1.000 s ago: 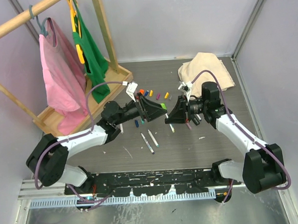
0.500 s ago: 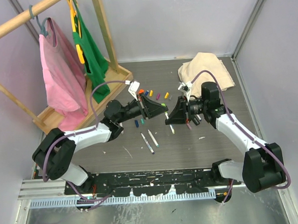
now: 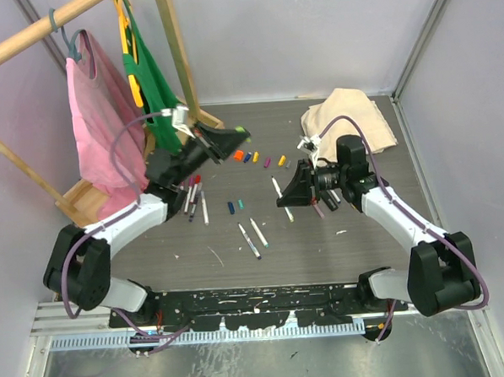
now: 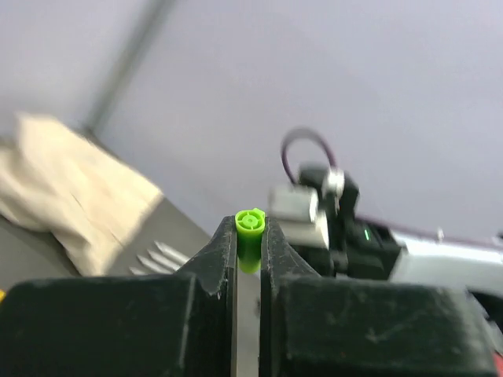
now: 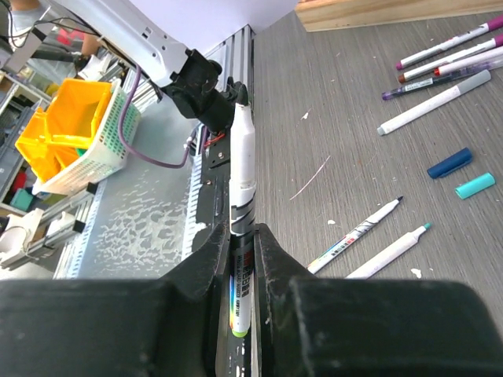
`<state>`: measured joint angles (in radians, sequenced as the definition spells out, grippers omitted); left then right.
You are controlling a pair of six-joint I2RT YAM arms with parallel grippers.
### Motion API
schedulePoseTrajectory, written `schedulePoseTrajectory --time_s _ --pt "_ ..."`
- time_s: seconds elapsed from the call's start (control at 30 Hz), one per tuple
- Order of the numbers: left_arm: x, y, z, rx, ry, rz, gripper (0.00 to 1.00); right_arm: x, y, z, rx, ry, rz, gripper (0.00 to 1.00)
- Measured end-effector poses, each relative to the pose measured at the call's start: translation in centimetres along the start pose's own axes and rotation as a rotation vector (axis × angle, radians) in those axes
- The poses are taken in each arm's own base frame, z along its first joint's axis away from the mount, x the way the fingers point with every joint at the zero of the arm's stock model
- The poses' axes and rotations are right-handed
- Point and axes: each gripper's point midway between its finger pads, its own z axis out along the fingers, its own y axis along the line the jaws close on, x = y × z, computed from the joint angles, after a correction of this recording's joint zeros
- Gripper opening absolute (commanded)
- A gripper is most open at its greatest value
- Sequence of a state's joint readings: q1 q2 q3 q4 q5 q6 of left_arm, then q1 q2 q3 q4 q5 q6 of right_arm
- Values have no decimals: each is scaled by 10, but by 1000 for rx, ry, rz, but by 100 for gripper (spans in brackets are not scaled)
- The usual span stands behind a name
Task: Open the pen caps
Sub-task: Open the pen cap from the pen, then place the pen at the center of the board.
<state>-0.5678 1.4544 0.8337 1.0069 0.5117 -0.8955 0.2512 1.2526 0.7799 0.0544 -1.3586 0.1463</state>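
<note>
My left gripper (image 3: 239,133) is raised at the back left, near the rack, and is shut on a bright green pen cap (image 4: 250,223) that pokes out past its fingertips. My right gripper (image 3: 284,200) is shut on a white-barrelled pen (image 5: 243,169) whose bare tip points away from the jaws. Loose caps lie in a row on the table: orange (image 3: 238,155), blue (image 3: 248,157), yellow (image 3: 282,160) and pink (image 3: 268,163). A dark blue cap (image 5: 449,162) and a teal cap (image 5: 475,185) lie nearer the middle.
Two uncapped pens (image 3: 251,236) lie in front of the arms, and several more pens (image 3: 195,196) sit under the left arm. A wooden clothes rack (image 3: 90,195) with pink and green garments stands at the left. A beige cloth (image 3: 350,120) lies at the back right.
My left gripper shut on the green cap at the tip of the right gripper's pen, then swung back and left with the cap. The right gripper kept the pen and barely moved.
</note>
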Motion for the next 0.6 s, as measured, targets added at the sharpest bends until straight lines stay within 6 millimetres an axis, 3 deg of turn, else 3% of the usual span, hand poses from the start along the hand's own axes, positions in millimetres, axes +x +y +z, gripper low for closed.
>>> schedulePoseTrajectory --time_s 0.07,0.1,0.23,0.4,0.6 --pt "-46 2 -4 -27 -117 63 0 1 1 1 -9 5 1 1" --pt "-60 -1 -6 -29 -152 86 0 2 1 1 -11 6 1 1" --pt "-84 -23 -12 -8 -220 149 0 6 -2 4 12 14 10 1" --pt "-82 -29 -30 -46 -244 174 1 21 -24 13 131 53 28 1" --pt "-48 8 -53 -191 -194 107 0 54 -62 27 311 152 84 2"
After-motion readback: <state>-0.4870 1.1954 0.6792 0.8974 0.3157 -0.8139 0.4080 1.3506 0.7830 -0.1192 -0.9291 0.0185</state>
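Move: Below the left hand, which already holds the green cap, the navy cap lies about 5 cm ahead, 8 cm to its left and some 32 cm down; the teal cap is 7 cm ahead and 5 cm left. From the right hand, already holding the uncapped pen, the teal-tip pen is about 4 cm ahead, 7 cm left and 21 cm below; the blue-tip pen is 1 cm ahead and 11 cm left. Swinging the green cap about 7 cm left over the table towards the navy cap, the left hand first rises some 8 cm, then sinks nearly all of it again, turning about 15 degrees counter-clockwise. The right hand lowers the uncapped pen some 8 cm towards the teal-tip pen, easing slightly forward and left as its fingers tip downward. Both keep their grips. ##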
